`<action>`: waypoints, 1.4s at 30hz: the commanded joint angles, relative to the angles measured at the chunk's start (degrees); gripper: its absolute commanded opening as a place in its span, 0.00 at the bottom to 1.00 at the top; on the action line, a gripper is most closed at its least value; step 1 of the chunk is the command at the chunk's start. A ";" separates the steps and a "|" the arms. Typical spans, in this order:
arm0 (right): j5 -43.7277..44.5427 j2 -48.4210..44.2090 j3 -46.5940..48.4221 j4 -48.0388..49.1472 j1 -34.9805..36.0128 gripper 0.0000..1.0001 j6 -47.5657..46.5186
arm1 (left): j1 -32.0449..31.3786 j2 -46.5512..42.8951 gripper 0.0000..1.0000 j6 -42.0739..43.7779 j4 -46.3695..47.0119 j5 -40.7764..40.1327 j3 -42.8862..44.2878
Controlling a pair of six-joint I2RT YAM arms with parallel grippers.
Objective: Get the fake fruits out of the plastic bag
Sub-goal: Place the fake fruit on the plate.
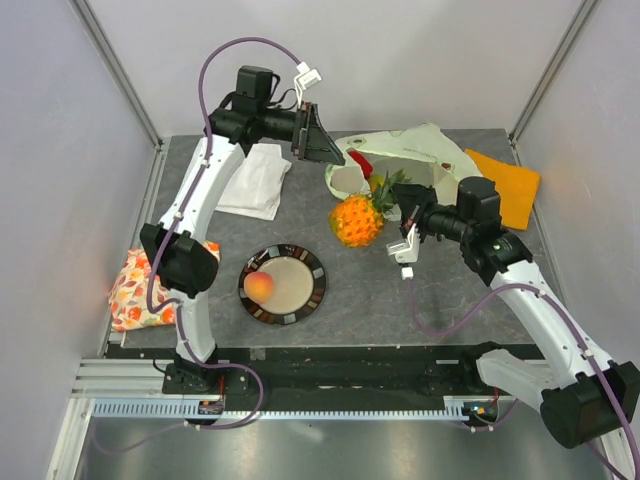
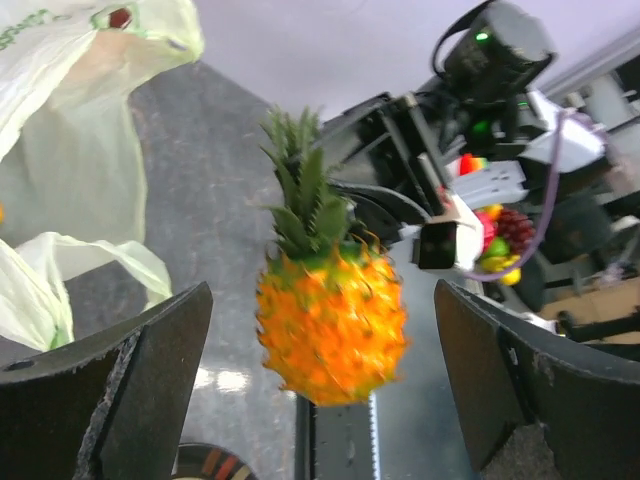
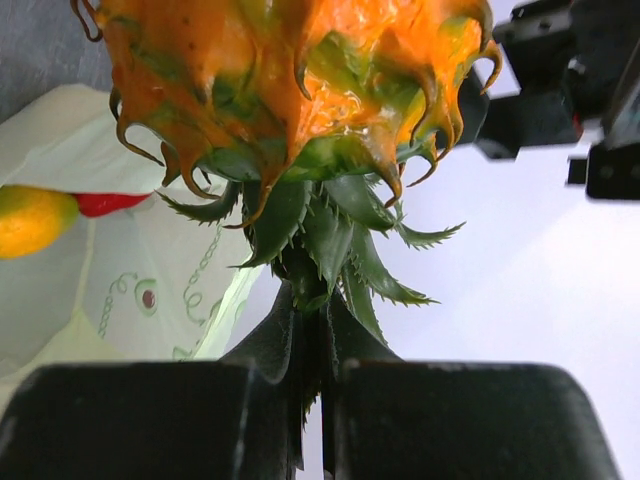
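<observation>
My right gripper (image 1: 398,207) is shut on the green crown of the orange pineapple (image 1: 356,220), which is off the table beside the bag's mouth. In the right wrist view the leaves are pinched between the fingers (image 3: 322,330) and the pineapple (image 3: 290,90) fills the top. My left gripper (image 1: 325,150) is wide open and empty. The pineapple (image 2: 332,325) lies ahead of its jaws (image 2: 325,380), apart from them. The pale-green plastic bag (image 1: 410,150) lies at the back with a red piece (image 1: 360,162) and a yellow-orange fruit (image 3: 30,220) inside. A peach (image 1: 259,287) sits on the plate (image 1: 312,300).
A white folded cloth (image 1: 255,180) lies at the back left under the left arm. A flat orange cloth (image 1: 505,185) is at the back right. A floral patterned cloth (image 1: 135,290) sits at the table's left edge.
</observation>
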 commanded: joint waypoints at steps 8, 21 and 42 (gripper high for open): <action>-4.33 3.77 5.35 -0.83 4.48 0.00 -8.16 | -9.34 3.22 0.91 20.93 -22.09 -19.46 11.59; -4.86 5.71 6.23 -5.49 7.99 0.00 -15.11 | -12.16 5.60 0.75 19.97 -21.23 -25.19 12.73; 3.91 5.19 5.35 -3.47 9.67 0.49 -10.37 | -12.86 5.95 0.02 21.37 -20.52 -26.42 14.14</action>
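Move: The pineapple's leafy crown, pinched in the right gripper, is some 12 cm right of the open left gripper, about level ahead and 5 cm below; its fruit body is about 7 cm back, 6 cm right and 9 cm below. The bag lies about 10 cm ahead, 17 cm right, 27 cm down, and the plate 13 cm back, 9 cm left, 30 cm down. From the right gripper, the left one is about 12 cm left, 2 cm ahead, 5 cm higher. Bring the left gripper down and right, about 7 cm down, its fingers tipping down some 20 degrees, and shut them on the pineapple's crown beside the right fingers. Meanwhile carry the crown left and a little down with the right gripper, turning slightly counter-clockwise, keep its grip until the left is shut, then start opening it. ##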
